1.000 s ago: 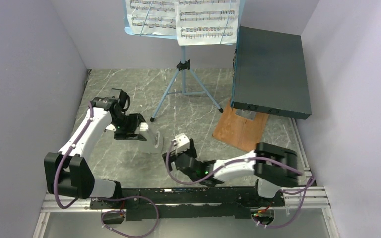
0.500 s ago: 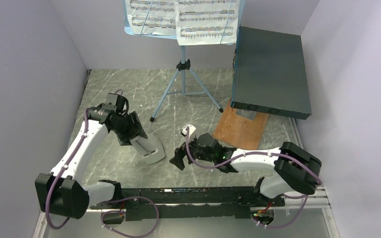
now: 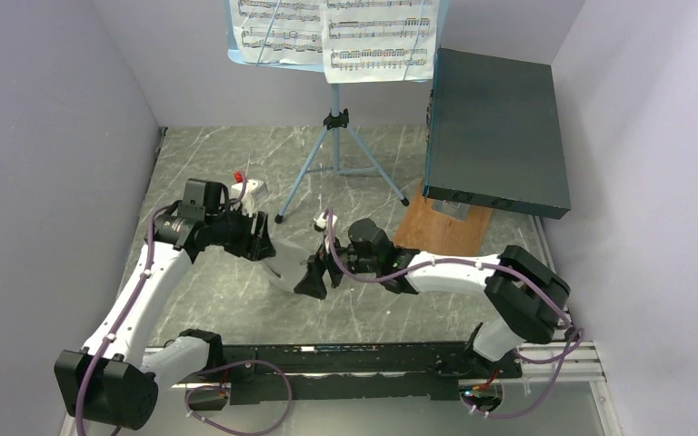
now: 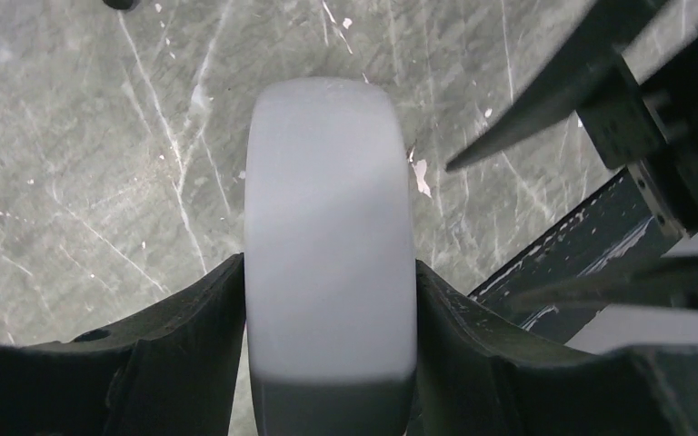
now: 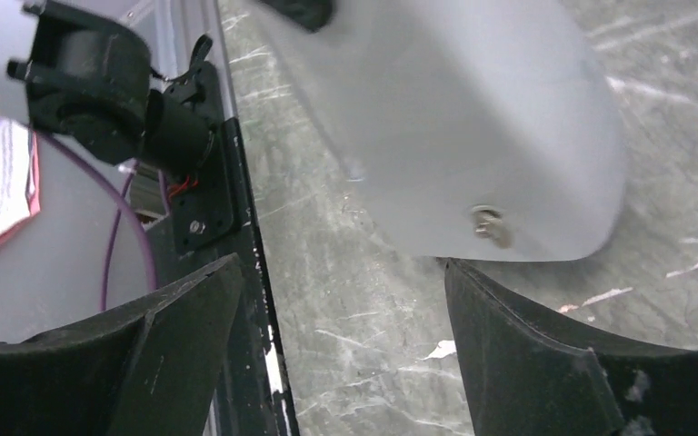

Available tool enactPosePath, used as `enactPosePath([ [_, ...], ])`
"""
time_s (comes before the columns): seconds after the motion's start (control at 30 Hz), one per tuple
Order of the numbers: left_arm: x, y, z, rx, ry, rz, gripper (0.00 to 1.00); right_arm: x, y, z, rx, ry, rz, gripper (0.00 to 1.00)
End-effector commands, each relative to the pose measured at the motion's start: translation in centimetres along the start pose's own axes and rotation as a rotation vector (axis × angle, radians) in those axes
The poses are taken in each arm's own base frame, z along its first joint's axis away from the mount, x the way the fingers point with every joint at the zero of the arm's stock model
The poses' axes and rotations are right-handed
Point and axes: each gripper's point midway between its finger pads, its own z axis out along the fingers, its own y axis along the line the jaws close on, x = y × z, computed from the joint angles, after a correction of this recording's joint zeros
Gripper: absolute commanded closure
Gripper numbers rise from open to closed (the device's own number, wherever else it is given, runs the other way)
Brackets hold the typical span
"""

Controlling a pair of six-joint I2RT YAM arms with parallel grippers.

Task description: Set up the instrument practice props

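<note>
The grey-white metronome (image 3: 287,265) hangs low over the marble floor, tilted, and my left gripper (image 3: 264,243) is shut on its narrow part. In the left wrist view the metronome (image 4: 327,245) fills the gap between both fingers of the left gripper (image 4: 329,272). My right gripper (image 3: 314,276) stands open beside its wide end. In the right wrist view the metronome (image 5: 473,127) lies just beyond the right gripper (image 5: 341,272), with only floor between the fingers. The light blue music stand (image 3: 334,136) stands at the back with sheet-music pages (image 3: 336,32) on it.
A big dark box (image 3: 495,132) rests on a wooden board (image 3: 441,241) at the back right. The stand's tripod legs (image 3: 295,191) spread just behind the grippers. A black rail (image 3: 345,359) runs along the near edge. Walls close in on both sides.
My left wrist has turned, carrying the metronome a little toward the back. The right gripper has reached leftward up to the metronome's wide end and its jaws have narrowed slightly.
</note>
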Motion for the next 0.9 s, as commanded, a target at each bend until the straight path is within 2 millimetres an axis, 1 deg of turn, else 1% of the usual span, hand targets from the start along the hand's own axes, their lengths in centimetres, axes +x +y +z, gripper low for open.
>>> enactPosePath([
  [0.0, -2.6, -2.2, -0.9, 0.122, -0.108, 0.198, 1.00, -1.8, -1.1, 0.8, 0.016, 0.002, 0.160, 0.20],
  [0.03, -2.5, -2.4, -0.8, 0.129, -0.112, 0.197, 1.00, -1.7, -1.6, 0.8, 0.030, 0.008, 0.202, 0.26],
  [0.1, -2.3, -2.5, -0.7, 0.139, -0.111, 0.189, 1.00, -1.5, -2.4, 0.9, 0.048, 0.010, 0.293, 0.34],
  [0.13, -2.1, -2.5, -0.6, 0.141, -0.105, 0.182, 1.00, -1.2, -2.7, 1.0, 0.053, 0.010, 0.323, 0.37],
  [0.23, -1.7, -2.4, -0.3, 0.142, -0.089, 0.163, 1.00, -0.3, -3.3, 1.6, 0.079, 0.045, 0.318, 0.43],
  [0.37, -1.5, -2.6, -0.1, 0.151, -0.090, 0.153, 1.00, 0.6, -4.1, 2.3, 0.108, 0.070, 0.316, 0.47],
  [0.43, -1.5, -2.7, -0.2, 0.156, -0.091, 0.151, 1.00, 0.7, -4.1, 2.4, 0.094, 0.072, 0.308, 0.50],
  [0.5, -1.4, -2.8, -0.2, 0.160, -0.093, 0.150, 1.00, 0.9, -3.6, 2.8, 0.050, 0.079, 0.295, 0.52],
  [0.6, -1.3, -3.0, -0.2, 0.171, -0.095, 0.150, 1.00, 1.2, -3.1, 3.1, 0.001, 0.071, 0.262, 0.52],
  [0.7, -1.3, -3.1, -0.2, 0.174, -0.095, 0.146, 1.00, 1.1, -3.0, 3.4, -0.022, 0.067, 0.242, 0.52],
  [0.87, -1.3, -3.2, -0.2, 0.179, -0.094, 0.145, 1.00, 0.5, -2.9, 3.6, -0.027, 0.056, 0.234, 0.65],
])
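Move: The small metal key on the metronome's side lies about 3 cm ahead of my open right hand, 3 cm to its left and 5 cm lower. The metronome's body is about 4 cm ahead, 4 cm left and 2 cm lower; the music stand's near-left foot is some 16 cm ahead, 5 cm left and 13 cm down. From my left hand, which holds the metronome, the key is roughly 6 cm right, 3 cm back and 8 cm below. I sink my right hand over 5 cm to the key, first swinging forward about 3 cm, then easing back a little, and roll the wrist some 20 degrees so its forward side dips. Meanwhile I narrow its fingers to under half their gap, one tip either side of the key, not yet shut. My left hand keeps its grip on the metronome and eases it down and back about 1 cm. ##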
